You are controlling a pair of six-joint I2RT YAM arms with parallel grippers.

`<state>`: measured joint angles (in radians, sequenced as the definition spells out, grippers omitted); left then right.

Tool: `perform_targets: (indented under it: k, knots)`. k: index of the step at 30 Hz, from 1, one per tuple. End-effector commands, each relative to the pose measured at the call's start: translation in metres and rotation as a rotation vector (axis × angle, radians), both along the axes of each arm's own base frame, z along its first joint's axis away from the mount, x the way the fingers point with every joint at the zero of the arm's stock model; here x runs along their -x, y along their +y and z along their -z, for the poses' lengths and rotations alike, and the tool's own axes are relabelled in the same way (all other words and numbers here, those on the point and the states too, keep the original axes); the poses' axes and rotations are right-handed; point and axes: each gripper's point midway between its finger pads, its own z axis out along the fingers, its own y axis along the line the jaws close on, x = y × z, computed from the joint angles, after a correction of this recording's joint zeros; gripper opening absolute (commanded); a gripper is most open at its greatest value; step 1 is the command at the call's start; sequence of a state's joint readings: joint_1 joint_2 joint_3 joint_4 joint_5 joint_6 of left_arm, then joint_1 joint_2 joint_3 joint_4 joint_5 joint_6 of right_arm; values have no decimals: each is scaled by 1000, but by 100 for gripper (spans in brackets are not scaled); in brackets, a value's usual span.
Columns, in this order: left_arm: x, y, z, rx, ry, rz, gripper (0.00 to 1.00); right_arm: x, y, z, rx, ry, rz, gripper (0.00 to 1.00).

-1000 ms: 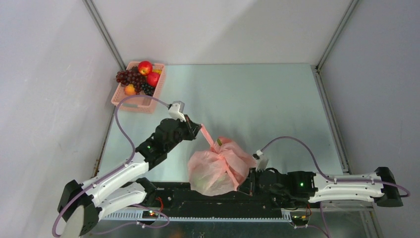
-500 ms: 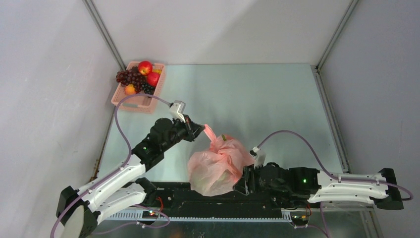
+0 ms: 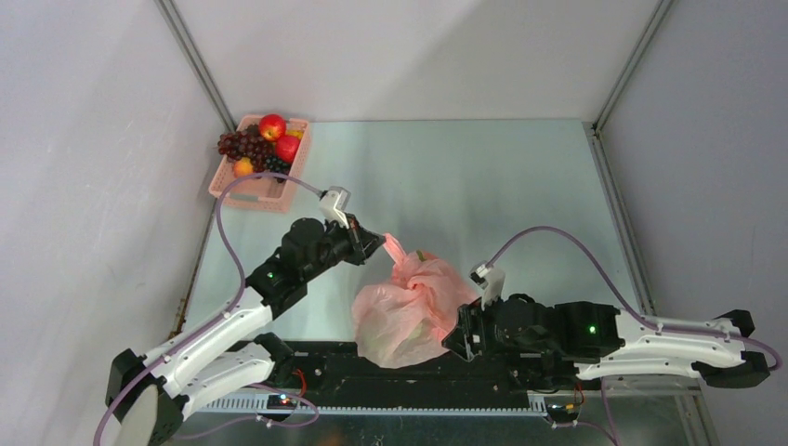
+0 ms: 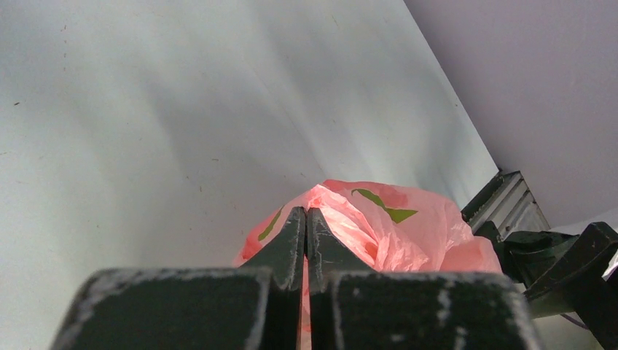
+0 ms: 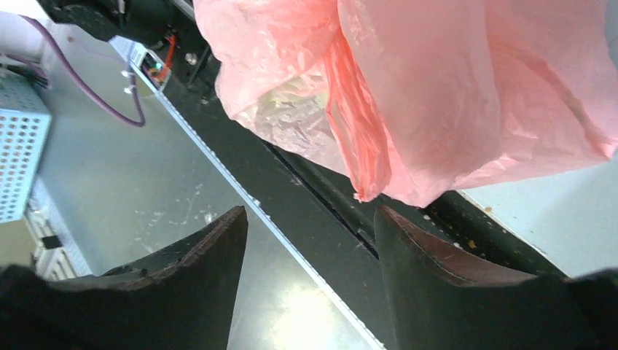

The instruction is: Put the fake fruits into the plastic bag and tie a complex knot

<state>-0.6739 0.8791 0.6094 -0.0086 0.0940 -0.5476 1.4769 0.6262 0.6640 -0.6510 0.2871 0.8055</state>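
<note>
The pink plastic bag (image 3: 407, 308) sits bunched and bulging near the table's front edge, with something pale showing faintly through its film (image 5: 288, 109). My left gripper (image 3: 379, 243) is shut on a handle strip of the bag (image 4: 324, 219), just left of and above the bundle. My right gripper (image 3: 457, 336) stands open at the bag's right side, and a loose handle end (image 5: 364, 191) hangs just beyond its tips, touching neither finger. Fake fruits (image 3: 263, 144), red apples, grapes and an orange one, lie in the pink basket at the back left.
The pink lattice basket (image 3: 234, 190) stands in the back left corner against the frame post. A black rail (image 3: 409, 376) runs along the near edge under the bag. Grey walls close in on the left, back and right.
My right gripper has opened and let go of the bag's handle, then moved up. My left gripper stayed shut on its handle and barely moved.
</note>
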Motion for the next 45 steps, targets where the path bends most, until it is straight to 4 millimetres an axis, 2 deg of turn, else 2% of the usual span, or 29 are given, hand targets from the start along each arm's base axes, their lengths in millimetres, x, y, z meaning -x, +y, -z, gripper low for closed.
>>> perform_targets:
  k: [1,6,16,22,26,28,32,34,35,36,37,38,39,40,41,43,45]
  knots:
    - [-4,-2,-25,13,-50,15,0,-7,-6,-9,71,-80,-13,69]
    - [-2,-2,-28,19,-52,19,0,-17,2,-8,104,-142,8,69]
    - [0,-3,-31,17,-52,30,0,-31,42,-15,70,-263,7,65]
    - [1,-4,-33,20,-55,37,0,-38,42,-5,132,-302,20,66]
    - [0,-6,-38,38,-51,36,0,-43,40,11,200,-297,31,66]
    - [0,-8,-42,58,-50,35,0,-42,41,20,225,-286,27,63]
    - [-2,-9,-50,84,-53,26,0,-40,39,32,258,-265,29,50]
    - [-3,-9,-49,88,-46,19,0,-40,37,36,262,-259,36,40]
    - [-3,-9,-49,91,-45,19,0,-40,37,36,259,-256,41,28]
    - [-3,-10,-48,97,-38,19,0,-41,37,38,255,-253,44,20]
    - [-2,-10,-45,98,-27,20,3,-41,37,38,246,-249,52,7]
    - [-1,-10,-44,108,-15,19,7,-41,37,38,240,-244,53,2]
    - [-1,-12,-45,135,-12,16,20,-41,39,37,226,-241,57,0]
    - [0,-11,-47,154,-12,13,28,-40,38,37,216,-237,58,0]
    - [2,-12,-44,185,1,9,43,-40,40,35,196,-233,63,0]
    - [6,-12,-44,257,18,2,59,-39,41,34,170,-226,68,0]
    - [9,-13,-46,327,33,-2,69,-39,41,35,155,-220,72,0]
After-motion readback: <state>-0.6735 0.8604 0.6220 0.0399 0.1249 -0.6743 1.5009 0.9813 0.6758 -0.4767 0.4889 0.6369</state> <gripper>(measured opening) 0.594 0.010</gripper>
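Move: My open right hand goes for the twisted tail of the bag's strap, about 4 cm ahead, 4 cm to its left and 4 cm below. From that hand, the gathered neck is some 11 cm ahead and 7 cm left, slightly lower; the bulging bag body is about 3 cm ahead, 10 cm left and 8 cm below. My left hand still pinches the other handle; from there the neck lies roughly 7 cm back, 6 cm right and 5 cm below, the tail some 15 cm back and 10 cm right. I slide my open right hand forward and left, then sink over the hanging tail, about 7 cm in all, turning the wrist some 20 degrees so the fingers swing forward and a little down. There I shut them and pinch the tail. My left hand holds its handle nearly still, then rises 2 to 3 cm and opens wide, ending its pinch. ##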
